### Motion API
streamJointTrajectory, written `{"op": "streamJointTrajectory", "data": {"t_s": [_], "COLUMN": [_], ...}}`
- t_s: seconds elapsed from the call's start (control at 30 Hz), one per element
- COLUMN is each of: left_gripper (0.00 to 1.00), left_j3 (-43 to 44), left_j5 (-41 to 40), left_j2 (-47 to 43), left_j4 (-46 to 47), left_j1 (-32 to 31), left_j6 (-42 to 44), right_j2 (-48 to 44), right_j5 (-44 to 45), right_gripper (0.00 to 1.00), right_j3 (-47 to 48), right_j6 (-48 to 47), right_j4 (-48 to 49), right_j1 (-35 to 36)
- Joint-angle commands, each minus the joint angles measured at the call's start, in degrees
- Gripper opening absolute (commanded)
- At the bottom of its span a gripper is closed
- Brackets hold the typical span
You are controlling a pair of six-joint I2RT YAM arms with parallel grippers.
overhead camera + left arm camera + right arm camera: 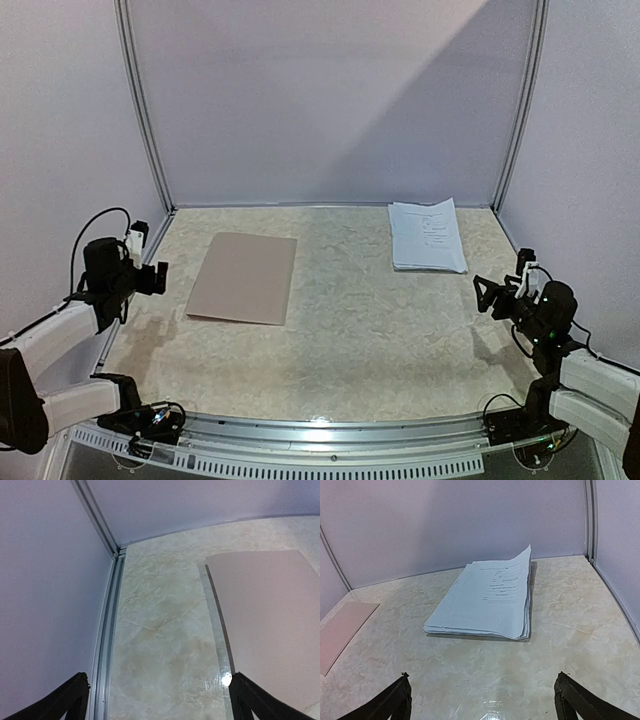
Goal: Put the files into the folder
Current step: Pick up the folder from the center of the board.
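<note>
The folder (243, 277) lies closed and flat on the table's left half; it also shows in the left wrist view (272, 620) and at the left edge of the right wrist view (342, 630). The files (427, 236) are a stack of white printed sheets at the back right, with the far right corner curled up; they also show in the right wrist view (487, 600). My left gripper (158, 278) is open and empty, left of the folder. My right gripper (487, 295) is open and empty, in front of the files.
Lilac walls with metal corner posts (145, 110) enclose the table on three sides. A metal rail (102, 645) runs along the table's left edge. The marble-patterned tabletop (350, 320) lies between the folder and the files.
</note>
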Motion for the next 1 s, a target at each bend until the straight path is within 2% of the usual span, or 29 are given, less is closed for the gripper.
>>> {"op": "streamJointTrajectory", "data": {"t_s": [0.0, 0.1, 0.17, 0.27, 0.4, 0.53, 0.67, 0.9, 0.97], "left_gripper": [0.99, 0.99, 0.97, 0.96, 0.95, 0.90, 0.87, 0.70, 0.68], "left_j3": [3.2, 9.3, 12.0, 12.5, 8.1, 2.8, -0.6, -8.8, -10.9], "left_j5": [12.0, 24.1, 19.9, 9.2, -6.7, -14.1, -16.5, -22.6, -23.2], "left_j2": [-0.5, 2.3, 3.1, 4.8, 7.5, 10.0, 11.4, 12.5, 13.0], "left_j4": [-5.3, -26.3, -32.0, -32.2, -26.7, -22.3, -13.8, 4.5, 8.0], "left_j1": [0.3, -2.2, -8.0, -16.5, -28.0, -36.3, -38.2, -38.3, -38.2], "left_j6": [13.2, 40.3, 45.4, 46.7, 50.2, 53.7, 54.1, 57.4, 59.1], "right_j2": [0.4, 1.0, 2.1, 4.7, 9.4, 14.8, 16.6, 15.9, 15.7], "right_j5": [0.9, -4.0, -8.1, -12.1, -20.5, -24.1, -24.7, -24.1, -23.8], "right_gripper": [0.99, 0.99, 0.99, 0.99, 0.99, 0.99, 0.99, 0.99, 0.99], "right_j3": [0.7, 2.4, 4.2, 7.8, 11.9, 14.8, 14.8, 15.0, 14.9], "right_j6": [5.7, 10.5, 11.1, 13.3, 15.2, 15.5, 15.9, 15.3, 15.1], "right_j4": [-2.2, -0.3, 0.6, -0.6, -0.5, -2.6, -1.8, -3.0, -3.1], "right_j1": [-0.2, -0.2, -0.1, -0.1, -0.1, 0.6, 1.7, 1.8, 1.9]}}
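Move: The folder lies flat ahead and to the right of the left hand: its middle some 20 cm right, 9 cm farther out and about 14 cm below, its near-left corner roughly 9 cm right and 5 cm back. The files lie much farther right, about 54 cm right of the folder's middle and 15 cm beyond it. From the right hand, the folder's middle is around 60 cm left, 12 cm ahead and 13 cm below. Heading for the folder's near-left corner, the left hand sweeps some 15 cm right, then sinks about 12 cm while drawing back, easing slightly forward and left at the end; it rolls its left side up over 60 degrees, swings clockwise and starts closing, no touch visible. The right hand drifts 8 cm left, wide open, turning counter-clockwise. ##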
